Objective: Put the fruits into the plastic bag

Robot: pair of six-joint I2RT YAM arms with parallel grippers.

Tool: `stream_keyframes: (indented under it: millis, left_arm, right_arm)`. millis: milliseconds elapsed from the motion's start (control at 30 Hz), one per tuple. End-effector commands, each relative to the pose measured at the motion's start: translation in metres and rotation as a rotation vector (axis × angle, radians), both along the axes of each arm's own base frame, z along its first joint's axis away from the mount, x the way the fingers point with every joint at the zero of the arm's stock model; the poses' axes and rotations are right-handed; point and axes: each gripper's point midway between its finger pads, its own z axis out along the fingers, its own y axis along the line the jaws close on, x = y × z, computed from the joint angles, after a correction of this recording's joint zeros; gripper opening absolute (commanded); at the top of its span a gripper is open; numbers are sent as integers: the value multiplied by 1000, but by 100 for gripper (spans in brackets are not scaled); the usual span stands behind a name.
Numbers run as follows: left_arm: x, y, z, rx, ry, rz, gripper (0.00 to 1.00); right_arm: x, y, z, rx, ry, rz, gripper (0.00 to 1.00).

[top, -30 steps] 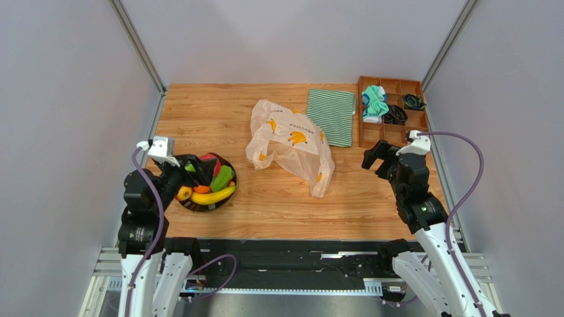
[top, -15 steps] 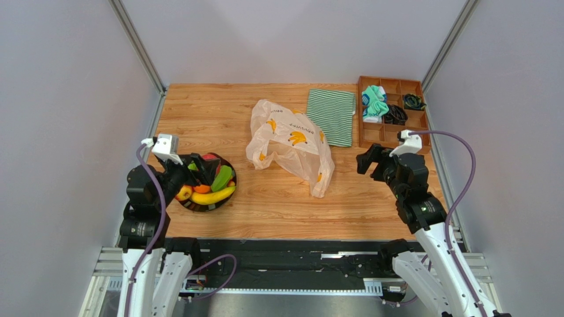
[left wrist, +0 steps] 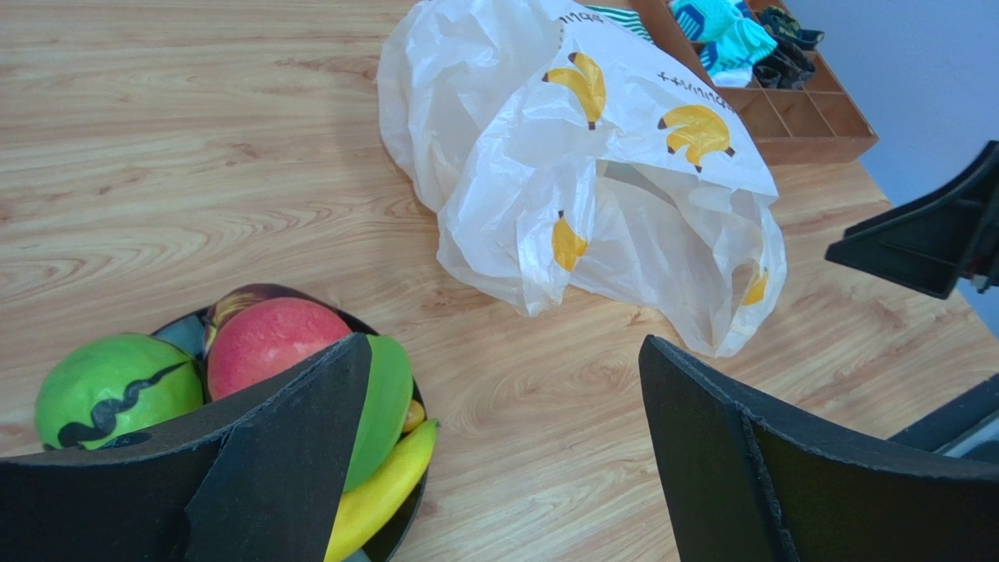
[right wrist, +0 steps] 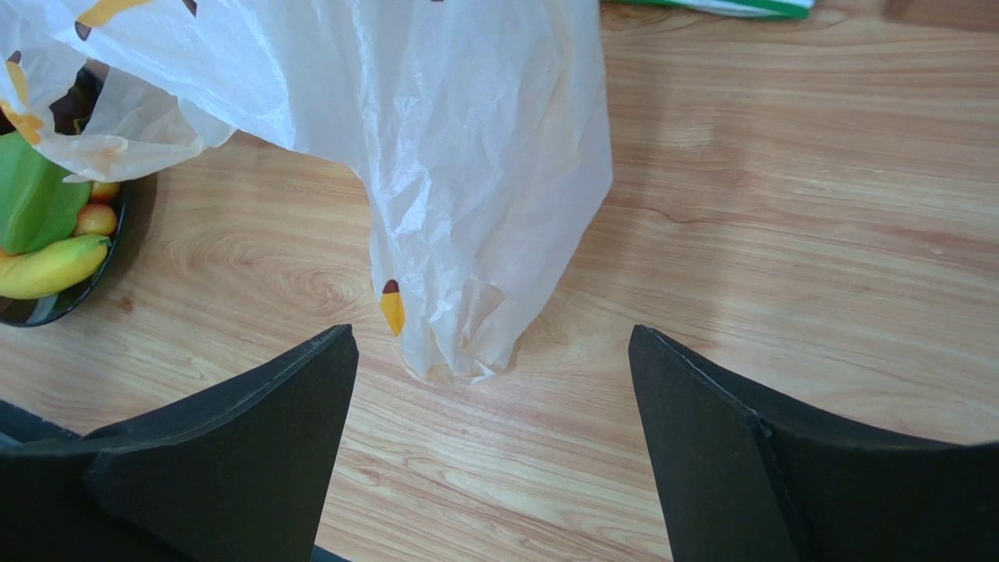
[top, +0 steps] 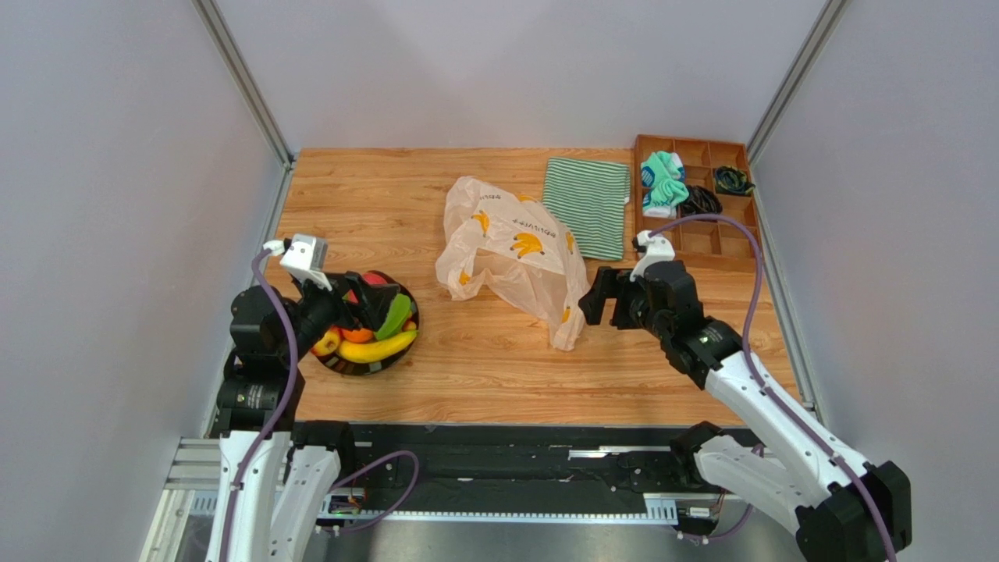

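Observation:
The fruits lie in a dark bowl (top: 352,371) at the left: a yellow banana (top: 378,348), an elongated green piece (top: 394,314), a red apple (left wrist: 276,340) and a green round fruit (left wrist: 111,386). The plastic bag (top: 510,252), whitish with banana prints, lies crumpled mid-table. My left gripper (top: 352,302) is open and empty, hovering over the bowl (left wrist: 502,351). My right gripper (top: 598,299) is open and empty just right of the bag's near corner; in the right wrist view (right wrist: 493,336) the bag's (right wrist: 469,152) tip lies ahead of the fingers.
A green-and-white striped cloth (top: 590,205) lies behind the bag. A wooden compartment tray (top: 733,211) with small items stands at the back right. Grey walls close both sides.
My right arm has swung left from near the tray to the bag's near corner. My left gripper has edged slightly right over the bowl.

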Motion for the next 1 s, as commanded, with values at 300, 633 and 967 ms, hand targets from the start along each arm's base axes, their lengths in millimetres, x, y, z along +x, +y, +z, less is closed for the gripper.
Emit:
stream_keyframes:
  millis: [300,633,967]
  left_arm:
    - [0,-49,-7,-32,51,-141,93]
    - [45,-105,-64,-2,201,-79,93]
    - [83,-116,-102,8,258,10,94]
  right_arm:
    - [7,69,-27,198,93,203,86]
    - [8,59,-23,144,101,171,9]
    - [-7,50,0,145,87,171,0]
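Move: The plastic bag's near right corner lies level with the open right hand, about 5 cm to its left and 6 cm below. From that same hand the striped cloth is some 18 cm ahead, 2 cm to the left and 9 cm down. The bag's near left corner lies roughly 10 cm ahead of the left hand, 12 cm to its right and 17 cm below, and the fruit bowl is about 7 cm to that hand's left, level with it and 19 cm down. The bag's near right corner is pinched by the right hand, which slides left and down about 6 cm each, closes fully from wide open and then lifts roughly 4 cm, drifting slightly back to the right. Towards the near left corner the left hand swings right while sinking, then reaches forward as it drops, fingers staying open and tipping down about 20 degrees. ##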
